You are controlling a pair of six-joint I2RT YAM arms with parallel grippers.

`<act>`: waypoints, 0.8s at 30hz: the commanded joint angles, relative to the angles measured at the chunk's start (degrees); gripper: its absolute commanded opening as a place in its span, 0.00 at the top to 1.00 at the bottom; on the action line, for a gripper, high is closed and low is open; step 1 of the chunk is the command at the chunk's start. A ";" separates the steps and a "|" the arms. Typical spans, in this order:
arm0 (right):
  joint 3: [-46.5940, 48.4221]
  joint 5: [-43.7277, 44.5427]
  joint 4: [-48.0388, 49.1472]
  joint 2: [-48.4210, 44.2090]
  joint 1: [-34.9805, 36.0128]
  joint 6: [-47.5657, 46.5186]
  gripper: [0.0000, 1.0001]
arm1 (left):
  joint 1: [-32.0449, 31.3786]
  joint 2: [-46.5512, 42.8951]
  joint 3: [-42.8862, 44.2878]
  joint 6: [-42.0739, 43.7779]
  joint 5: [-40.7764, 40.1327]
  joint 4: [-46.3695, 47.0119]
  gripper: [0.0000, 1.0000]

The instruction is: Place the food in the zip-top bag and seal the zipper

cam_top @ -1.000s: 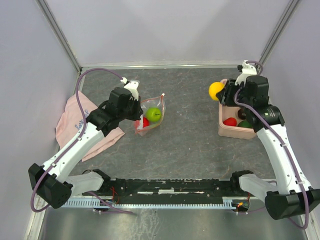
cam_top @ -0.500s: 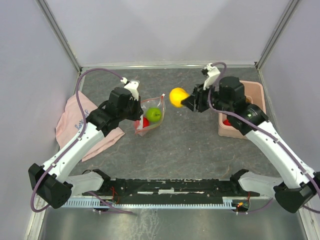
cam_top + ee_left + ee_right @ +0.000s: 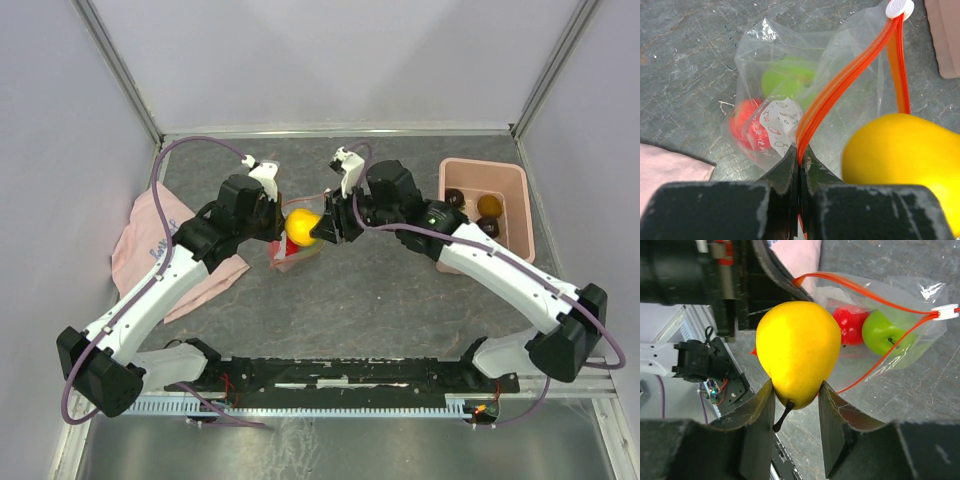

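Observation:
My left gripper (image 3: 801, 155) is shut on the near end of the orange zipper (image 3: 840, 90), holding the zip-top bag (image 3: 790, 100) with its mouth open. Two pieces of food lie inside the bag, one red (image 3: 747, 127) and one green (image 3: 785, 80). My right gripper (image 3: 796, 390) is shut on a yellow pear (image 3: 796, 350), stem end between the fingers. The pear hangs right at the open mouth, above the zipper (image 3: 875, 297). From above, the pear (image 3: 302, 226) sits between the left gripper (image 3: 275, 215) and the right gripper (image 3: 320, 228), over the bag (image 3: 295, 257).
A pink bin (image 3: 484, 165) stands at the back right, holding an orange piece (image 3: 489, 205) and dark pieces (image 3: 455, 197). A pink cloth (image 3: 140, 235) lies left of the bag under the left arm. Grey walls close in the table on three sides.
The right arm swung left from the pink bin, carrying the yellow pear across to the bag's mouth. The left arm and the bag have stayed put.

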 commanded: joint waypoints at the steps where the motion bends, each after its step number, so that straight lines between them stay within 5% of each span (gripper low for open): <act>1: 3.37 3.18 0.28 3.36 0.08 0.10 0.72 | 0.30 -1.02 0.19 2.72 1.11 2.44 0.97; 8: 4.78 12.86 -1.26 8.70 0.08 -0.32 0.73 | 0.29 -1.02 0.19 2.87 2.85 2.62 0.97; 24: -1.76 19.39 22.52 16.80 0.20 7.00 0.74 | 0.06 0.64 0.22 3.69 13.26 3.70 0.97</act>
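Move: Over the near side of the open bag, the right hand already holds the yellow fruit; the middle of the bag's mouth lies about 7 cm ahead of this hand, 2 cm left and 8 cm below. The white zipper slider is some 13 cm ahead, 1 cm left and 10 cm down. About 22 cm below sit the green apple, 12 cm ahead and 3 cm left, and the red apple, 8 cm ahead and 7 cm left. From the left hand, pinching the zipper edge, the mouth's middle is 2 cm ahead, 6 cm right, 2 cm lower. Dipping steeply at first, then running mainly forward with one last small dip, the right hand carries the yellow fruit about 9 cm forward and 8 cm down into the bag's mouth, turning nearly 20 degrees clockwise and keeping its grip. The left hand keeps pinching the zipper edge and eases some 2.5 cm right and slightly back towards the fruit, with a slight clockwise turn. ##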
